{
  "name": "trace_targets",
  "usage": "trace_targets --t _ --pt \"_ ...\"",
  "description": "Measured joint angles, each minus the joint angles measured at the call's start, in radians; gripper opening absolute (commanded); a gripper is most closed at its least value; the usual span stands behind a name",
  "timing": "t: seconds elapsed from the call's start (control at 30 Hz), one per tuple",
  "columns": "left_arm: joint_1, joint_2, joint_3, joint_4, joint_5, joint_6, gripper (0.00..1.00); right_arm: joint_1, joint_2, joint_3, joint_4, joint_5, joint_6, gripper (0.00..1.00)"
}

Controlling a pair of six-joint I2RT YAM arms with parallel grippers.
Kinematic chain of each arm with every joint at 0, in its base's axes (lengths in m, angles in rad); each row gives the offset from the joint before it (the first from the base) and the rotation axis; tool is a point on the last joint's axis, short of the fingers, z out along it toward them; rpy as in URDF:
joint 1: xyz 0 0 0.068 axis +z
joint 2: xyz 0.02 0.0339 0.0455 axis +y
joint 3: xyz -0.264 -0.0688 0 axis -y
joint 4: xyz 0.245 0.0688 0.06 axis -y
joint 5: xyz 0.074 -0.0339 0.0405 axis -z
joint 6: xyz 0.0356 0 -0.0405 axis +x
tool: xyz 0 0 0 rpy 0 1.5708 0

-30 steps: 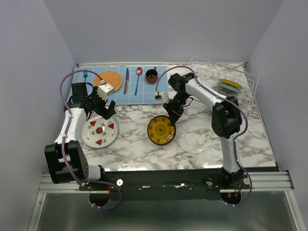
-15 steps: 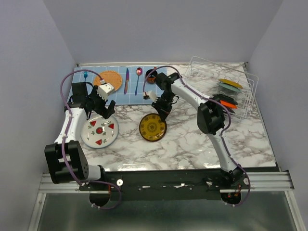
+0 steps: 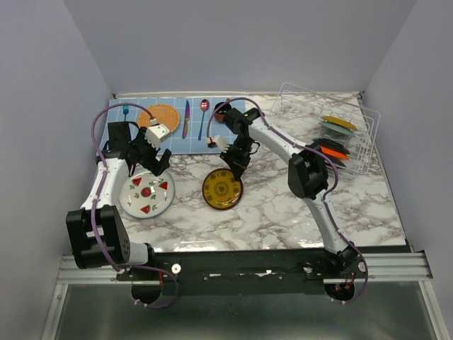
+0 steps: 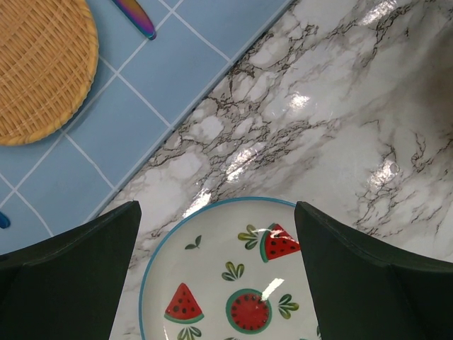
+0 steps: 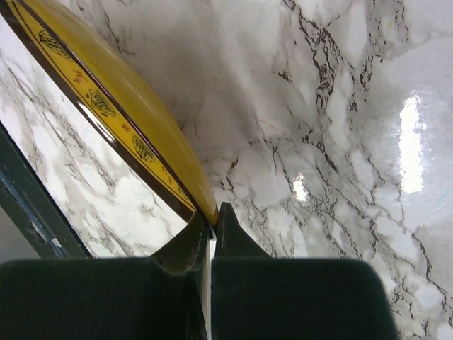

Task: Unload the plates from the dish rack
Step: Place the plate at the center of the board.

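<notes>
My right gripper [image 3: 233, 167] is shut on the rim of a mustard-yellow patterned plate [image 3: 222, 190], which it holds tilted over the middle of the marble table. The right wrist view shows both fingers pinching that plate [image 5: 120, 92] at its edge, with the gripper [image 5: 211, 216] closed on it. A white plate with red watermelon wedges [image 3: 147, 195] lies flat at the left. My left gripper [image 3: 152, 160] hovers open over its far edge. From the left wrist, the plate [image 4: 233, 283] sits between the spread fingers [image 4: 64, 283]. The white wire dish rack [image 3: 368, 134] at the right holds more plates, among them a yellow-green one [image 3: 338, 125] and an orange-red one [image 3: 335, 151].
A blue tiled mat [image 3: 177, 138] lies at the back left, carrying an orange woven disc [image 3: 162, 116], a knife [image 3: 186, 117], a spoon [image 3: 203, 115] and a teal fork [image 3: 126, 110]. A dark cup [image 3: 221, 109] stands behind the right arm. Walls enclose the table on three sides.
The right arm has carried the yellow plate a little leftward from near the table's middle. The left gripper has stayed open above the watermelon plate.
</notes>
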Motion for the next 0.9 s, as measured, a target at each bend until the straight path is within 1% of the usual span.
trace_targets --t 0.17,0.27,0.9 --pt "-0.011 0.003 -0.011 0.000 -0.011 0.007 0.99 0.000 0.000 -0.009 0.000 0.012 0.016 0.15" --pt "-0.013 0.005 -0.013 0.001 -0.014 0.010 0.99 0.000 0.000 -0.013 0.000 0.021 0.024 0.18" --pt "-0.022 0.007 -0.020 0.005 -0.031 0.019 0.99 0.000 0.015 -0.034 0.013 0.097 0.037 0.26"
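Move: The yellow plate is still held by its rim in the right fingers, tilted; its middle is about 3 cm back and 5 cm left of the right hand, 2 cm lower. The spot to lay it on is about 4 cm back, 4 cm left and 5 cm below. The watermelon plate lies some 28 cm left and 5 cm back, the mug 21 cm ahead and 5 cm left. From the left hand, the yellow plate is 19 cm right, 7 cm back and 11 cm lower. Ease the right gripper down about 2 cm towards the marble board and some 1.5 cm to the right, rolling it slightly so its left side dips about 5 degrees. Meanwhile let the shut fingers part slowly to roughly a quarter open, loosening the pinch while the yellow plate's rim stays between the tips. ##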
